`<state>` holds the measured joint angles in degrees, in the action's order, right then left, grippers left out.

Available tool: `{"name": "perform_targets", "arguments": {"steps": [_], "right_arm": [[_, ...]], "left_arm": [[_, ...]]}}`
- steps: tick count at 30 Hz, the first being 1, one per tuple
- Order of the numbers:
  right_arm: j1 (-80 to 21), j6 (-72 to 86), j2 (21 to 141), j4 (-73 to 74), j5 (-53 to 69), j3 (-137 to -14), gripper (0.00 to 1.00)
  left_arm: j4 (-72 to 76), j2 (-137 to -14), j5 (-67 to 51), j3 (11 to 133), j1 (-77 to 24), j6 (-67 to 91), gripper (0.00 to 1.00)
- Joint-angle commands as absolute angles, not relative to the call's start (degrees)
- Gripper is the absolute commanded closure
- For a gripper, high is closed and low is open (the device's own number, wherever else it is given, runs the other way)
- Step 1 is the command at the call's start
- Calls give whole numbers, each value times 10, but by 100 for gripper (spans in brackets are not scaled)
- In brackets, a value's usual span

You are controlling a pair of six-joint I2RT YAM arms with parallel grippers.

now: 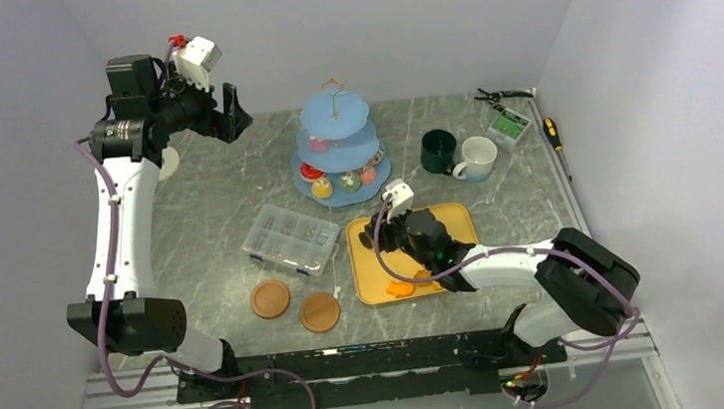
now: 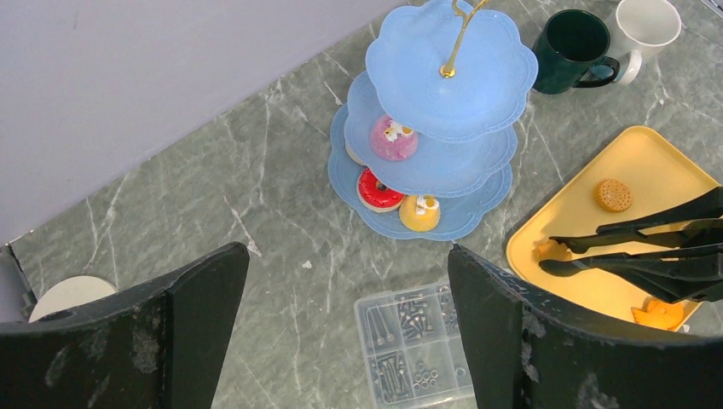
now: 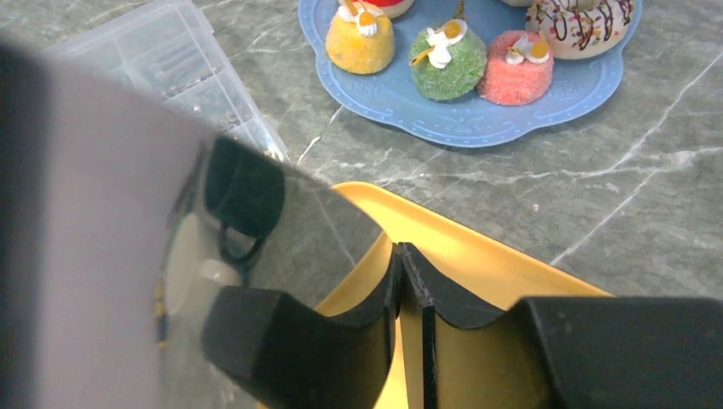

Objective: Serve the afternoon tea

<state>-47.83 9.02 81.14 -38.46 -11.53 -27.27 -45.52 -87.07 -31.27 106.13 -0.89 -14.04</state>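
The light-blue three-tier stand [image 1: 336,132] carries toy cakes: a pink one [image 2: 393,139], a red doughnut [image 2: 378,189] and a yellow cake [image 2: 419,212]. On its bottom tier [image 3: 554,106] sit green [image 3: 449,61] and pink [image 3: 513,75] cakes. A biscuit [image 2: 613,195] and orange pieces [image 1: 403,287] lie on the yellow tray [image 1: 454,218]. The dark-green mug [image 1: 438,150] and white mug [image 1: 479,158] stand right of the stand. My right gripper [image 1: 403,236] [image 3: 407,285] is shut on black tongs [image 2: 648,247], whose tips hold an orange piece over the tray. My left gripper [image 1: 227,115] [image 2: 348,256] hangs open, high at the back left.
A clear compartment box [image 1: 291,238] of screws lies left of the tray. Two brown coasters [image 1: 270,299] [image 1: 320,312] sit near the front edge, a white disc [image 2: 68,294] at the far left. Pliers [image 1: 500,97] and a screwdriver [image 1: 554,134] lie at the back right by the wall.
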Motion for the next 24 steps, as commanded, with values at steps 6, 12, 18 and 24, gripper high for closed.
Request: {"name": "perform_targets", "arguments": {"steps": [6, 12, 18, 24], "right_arm": [[-452, 50, 714, -342, -115, -350, 64], [-407, 27, 724, -321, -66, -437, 65], [-378, 24, 808, -333, -32, -528, 64], [-368, 34, 886, -358, -17, -583, 64]], "left_arm": [[-456, -858, -330, 1069, -6, -135, 7], [-455, -858, -328, 1069, -6, -136, 7], [-455, -859, -330, 1071, -6, -132, 7], [-455, -859, -326, 1073, -6, -137, 7]]}}
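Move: The orange flower-shaped biscuit is already pinched in the right hand, low over the tray; the stand's middle tier is centred about 16 cm ahead, 5 cm left and 11 cm above. On that tier the purple cake sits some 16 cm ahead and 9 cm left; the green cake on the bottom tier is about 13 cm ahead, 2 cm left. The green mug stands 16 cm ahead, 15 cm right. From the left hand, the middle tier lies roughly 15 cm right, 3 cm ahead and 16 cm below. The orange biscuit, still pinched, leaves the tray as the right hand climbs about 16 cm and then carries it some 10 cm forward, towards the right side of the stand's middle tier. The fingertips tilt up about 15 degrees on the way; the climb levels off and turns into a slight sinking, with a small leftward drift. The grip stays unchanged. ##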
